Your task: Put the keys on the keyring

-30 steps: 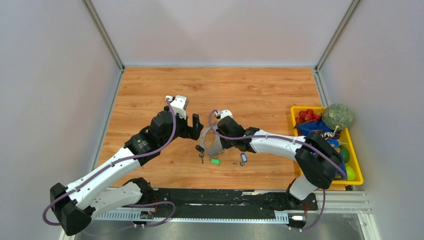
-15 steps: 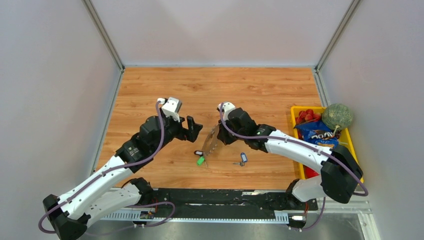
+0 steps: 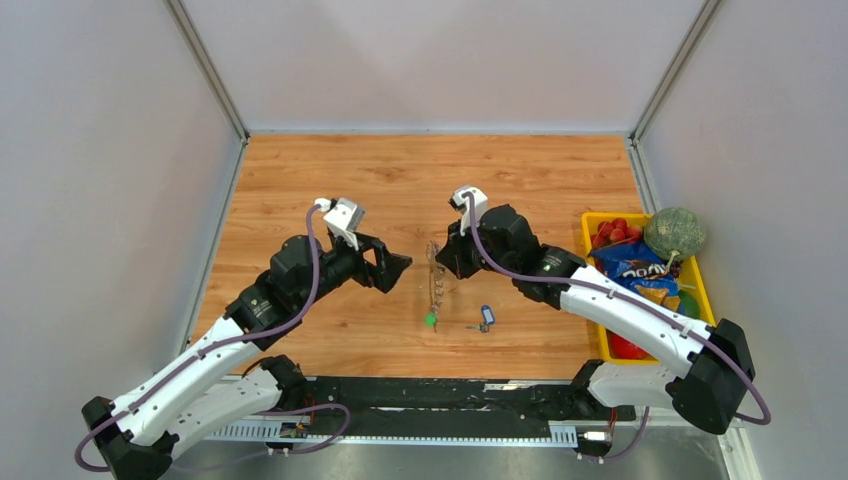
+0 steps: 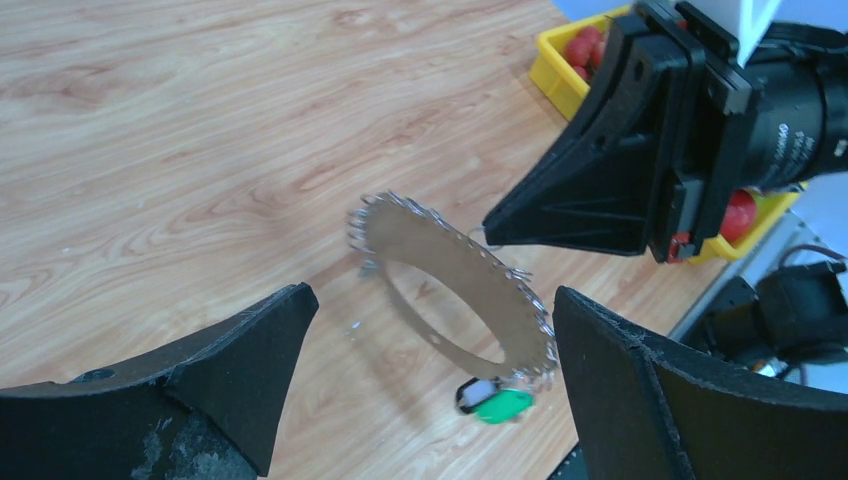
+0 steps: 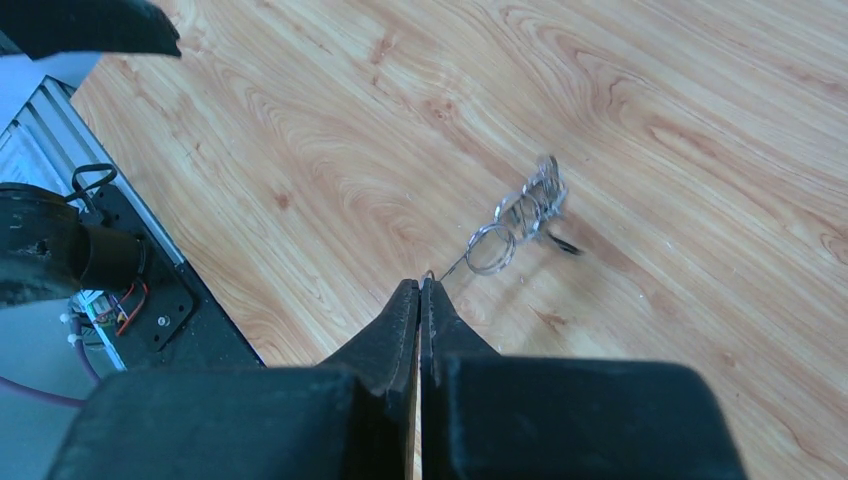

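The keyring [image 3: 436, 283], a thin silvery hoop edged with small rings, hangs edge-on from my right gripper [image 3: 447, 258], which is shut on its top edge. In the left wrist view the keyring [image 4: 440, 262] hangs tilted above the table, with a green-tagged key [image 4: 503, 405] and a dark-headed key [image 4: 470, 392] dangling at its lowest point. The green tag also shows in the top view [image 3: 430, 320]. My left gripper [image 3: 396, 266] is open and empty, just left of the hoop. A blue-tagged key [image 3: 486, 317] lies on the table. The right wrist view shows the right gripper [image 5: 421, 284] pinching the ring wire [image 5: 455, 262].
A yellow bin [image 3: 704, 318] at the right table edge holds a melon [image 3: 674, 232], red pieces and a snack bag. A black rail runs along the near edge [image 3: 450, 395]. Grey walls enclose the wooden table [image 3: 300, 180].
My right gripper has lifted the keyring, so it now hangs edge-on with the green and dark keys swinging under it. My left gripper has drawn back to the left.
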Available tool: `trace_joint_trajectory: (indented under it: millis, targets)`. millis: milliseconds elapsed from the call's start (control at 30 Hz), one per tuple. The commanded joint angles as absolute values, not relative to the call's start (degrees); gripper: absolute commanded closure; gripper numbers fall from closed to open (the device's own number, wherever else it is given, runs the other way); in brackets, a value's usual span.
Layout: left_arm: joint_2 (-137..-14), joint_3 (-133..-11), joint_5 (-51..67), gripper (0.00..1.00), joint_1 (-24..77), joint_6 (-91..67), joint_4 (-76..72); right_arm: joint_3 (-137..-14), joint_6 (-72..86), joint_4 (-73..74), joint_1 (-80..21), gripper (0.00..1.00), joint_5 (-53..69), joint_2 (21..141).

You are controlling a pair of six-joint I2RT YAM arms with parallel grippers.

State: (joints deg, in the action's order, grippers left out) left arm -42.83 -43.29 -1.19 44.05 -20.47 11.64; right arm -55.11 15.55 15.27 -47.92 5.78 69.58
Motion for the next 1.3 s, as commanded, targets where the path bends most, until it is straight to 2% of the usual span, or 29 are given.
trace_joint_trajectory:
  millis: [0, 167, 367, 1000, 1267]
  targets:
    - [-42.18, -45.66, 6.72, 0.00, 44.03, -20.10, 9.38, -59.06, 17.61, 14.47, -47.64, 1.00, 2.44, 67.33]
    - [-42.58, -47.70, 13.58, 0.00, 44.02, -20.72, 11.05, -61.30, 19.84, 15.02, -47.66, 1.00, -1.51, 68.42]
    - [-43.79, -48.18, 15.62, 0.00, 44.03, -21.14, 13.71, -65.67, 22.44, 15.40, -47.70, 1.00, -4.76, 70.49]
    - [-39.74, -40.62, -3.48, 0.00, 44.12, -19.06, 6.70, -71.25, 24.05, 16.39, -48.44, 1.00, -0.97, 71.37]
    - [-36.70, -40.21, -2.13, 0.00, 44.12, -15.14, 4.61, -71.70, 23.03, 17.72, -48.54, 1.00, 2.84, 70.15]
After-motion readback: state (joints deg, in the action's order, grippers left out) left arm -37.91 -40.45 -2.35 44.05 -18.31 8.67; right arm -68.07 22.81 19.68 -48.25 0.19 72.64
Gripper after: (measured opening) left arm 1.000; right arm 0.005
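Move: Hanging from a ring pinched in the right fingertips, the keyring has its middle about 3 cm left, 2 cm back and 5 cm below that hand. Its green tag is 8 cm back, 3 cm left and 9 cm down; the loose blue key tag lies on the table 8 cm back, 10 cm right and 18 cm down. From the open left hand, the keyring's middle is about 7 cm right, level fore-and-aft and 11 cm below. Lifting the keyring clear by its pinched ring, the right hand climbs about 7 cm while reaching forward some 4 cm, turning slightly clockwise, then drifts a little back. Staying wide open, the left hand draws back and right about 4.5 cm, turning roughly 15 degrees clockwise, then retraces that path nearly to its start, rising slightly at the end; no touch on the keyring can be seen. ##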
